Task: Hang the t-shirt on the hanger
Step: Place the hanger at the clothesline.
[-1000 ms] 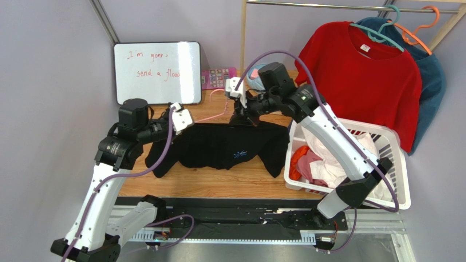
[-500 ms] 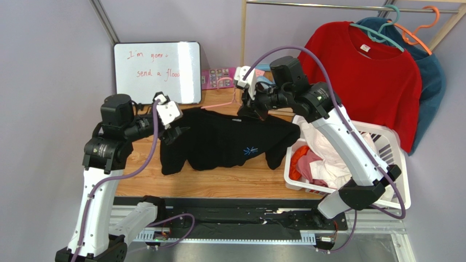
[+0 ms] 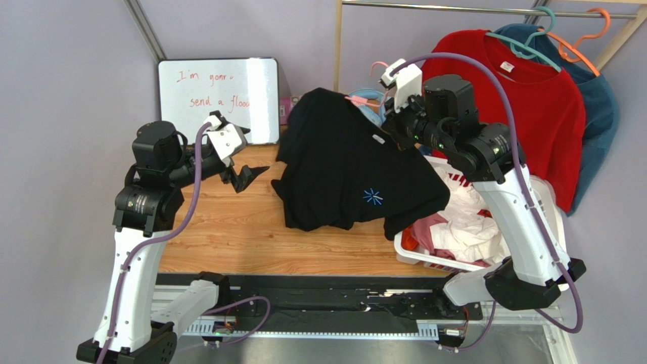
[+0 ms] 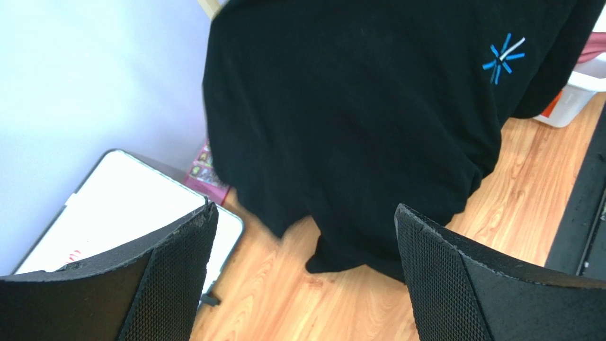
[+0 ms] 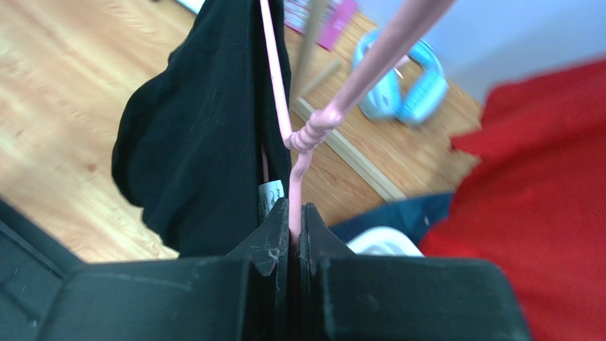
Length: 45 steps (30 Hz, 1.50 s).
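The black t-shirt (image 3: 349, 174) with its blue chest mark hangs draped over the pink hanger (image 3: 357, 99), lifted above the table; its lower edge trails near the wood. My right gripper (image 3: 395, 121) is shut on the hanger's wire neck (image 5: 307, 135), just below the twisted part, with the white neck label (image 5: 269, 193) beside the jaws. In the right wrist view, the right gripper (image 5: 296, 209) pinches the pink wire and the t-shirt (image 5: 199, 142) hangs to its left. My left gripper (image 3: 247, 176) stands open and holds nothing, left of the t-shirt (image 4: 370, 121) and apart from it.
A whiteboard (image 3: 219, 98) leans on the back wall at left. A white laundry basket (image 3: 547, 250) with clothes stands at right. On the rail (image 3: 456, 7) hang a red t-shirt (image 3: 509, 106) and a teal-blue shirt (image 3: 604, 106). Blue headphones (image 5: 405, 85) lie at the back.
The right gripper has raised the hanger and t-shirt off the table, up and to the right. The left gripper has opened, released the sleeve and moved up.
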Tool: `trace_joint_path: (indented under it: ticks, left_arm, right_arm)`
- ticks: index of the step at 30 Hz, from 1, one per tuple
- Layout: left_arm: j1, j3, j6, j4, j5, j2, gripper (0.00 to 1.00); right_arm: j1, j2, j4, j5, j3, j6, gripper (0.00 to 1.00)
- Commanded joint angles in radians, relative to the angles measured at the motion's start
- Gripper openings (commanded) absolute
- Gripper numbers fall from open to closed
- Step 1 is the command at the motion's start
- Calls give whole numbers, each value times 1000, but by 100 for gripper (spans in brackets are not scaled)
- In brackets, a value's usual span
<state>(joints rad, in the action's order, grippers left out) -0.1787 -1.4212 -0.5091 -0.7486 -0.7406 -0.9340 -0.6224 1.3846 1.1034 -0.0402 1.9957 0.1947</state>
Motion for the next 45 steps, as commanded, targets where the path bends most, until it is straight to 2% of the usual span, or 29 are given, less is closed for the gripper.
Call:
trace_joint_path:
  ticks: [1, 6, 14, 19, 22, 30, 33, 39, 44, 45]
  left_arm:
    - [4, 14, 41, 46, -23, 4, 97]
    - [4, 34, 46, 51, -31, 4, 97]
    - [4, 143, 159, 143, -71, 38, 99]
    - [4, 166, 245, 213, -54, 63, 99]
    - [4, 177, 268, 259, -31, 86, 99]
    - [4, 186, 322, 307, -31, 101, 99]
    - [4, 203, 345, 327, -32, 110, 98]
    - [4, 229, 360, 347, -51, 113, 98]
    - [4, 226, 343, 327, -60, 101, 98]
    - [4, 228, 331, 319, -62, 103, 98]
  right_arm:
    - [33, -36, -20, -165, 49, -116, 0]
    - [47, -24, 9, -121, 109, -172, 0]
    - [47, 74, -45, 236, 457, -135, 0]
    - [47, 16, -204, 435, 437, -89, 0]
    - [44, -39, -289, 490, 376, -74, 0]
    - [46, -59, -352, 450, 420, -14, 0]
    - [43, -82, -343, 378, 416, 17, 0]
    - [44, -160, -287, 266, 241, 22, 0]
    - [44, -116, -182, 44, 152, 43, 0]
    - [44, -83, -159, -54, 158, 45, 0]
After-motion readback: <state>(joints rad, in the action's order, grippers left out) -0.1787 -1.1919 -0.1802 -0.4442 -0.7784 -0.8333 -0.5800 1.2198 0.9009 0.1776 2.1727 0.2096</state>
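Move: From the right hand, which holds the black t-shirt's hanger, the empty stretch of the clothesline lies about 14 cm ahead, 6 cm right and roughly 15 cm higher. The red shirt hangs some 10 cm ahead and 16 cm right, its middle a bit lower. The laundry basket is about 20 cm right, 5 cm back and well below. That clothesline stretch lies about 19 cm ahead, 29 cm right and 15 cm above the left hand. After a small swing to the right, the right hand rises some 20 cm while drawing back about 9 cm, its fingers tipping up nearly 30 degrees and its left side rolling up. It then turns forward, right and down by a few centimetres each, still pinching the pink hanger. The left hand stays open, dips about 4 cm and comes back up, its left side rolling down. ##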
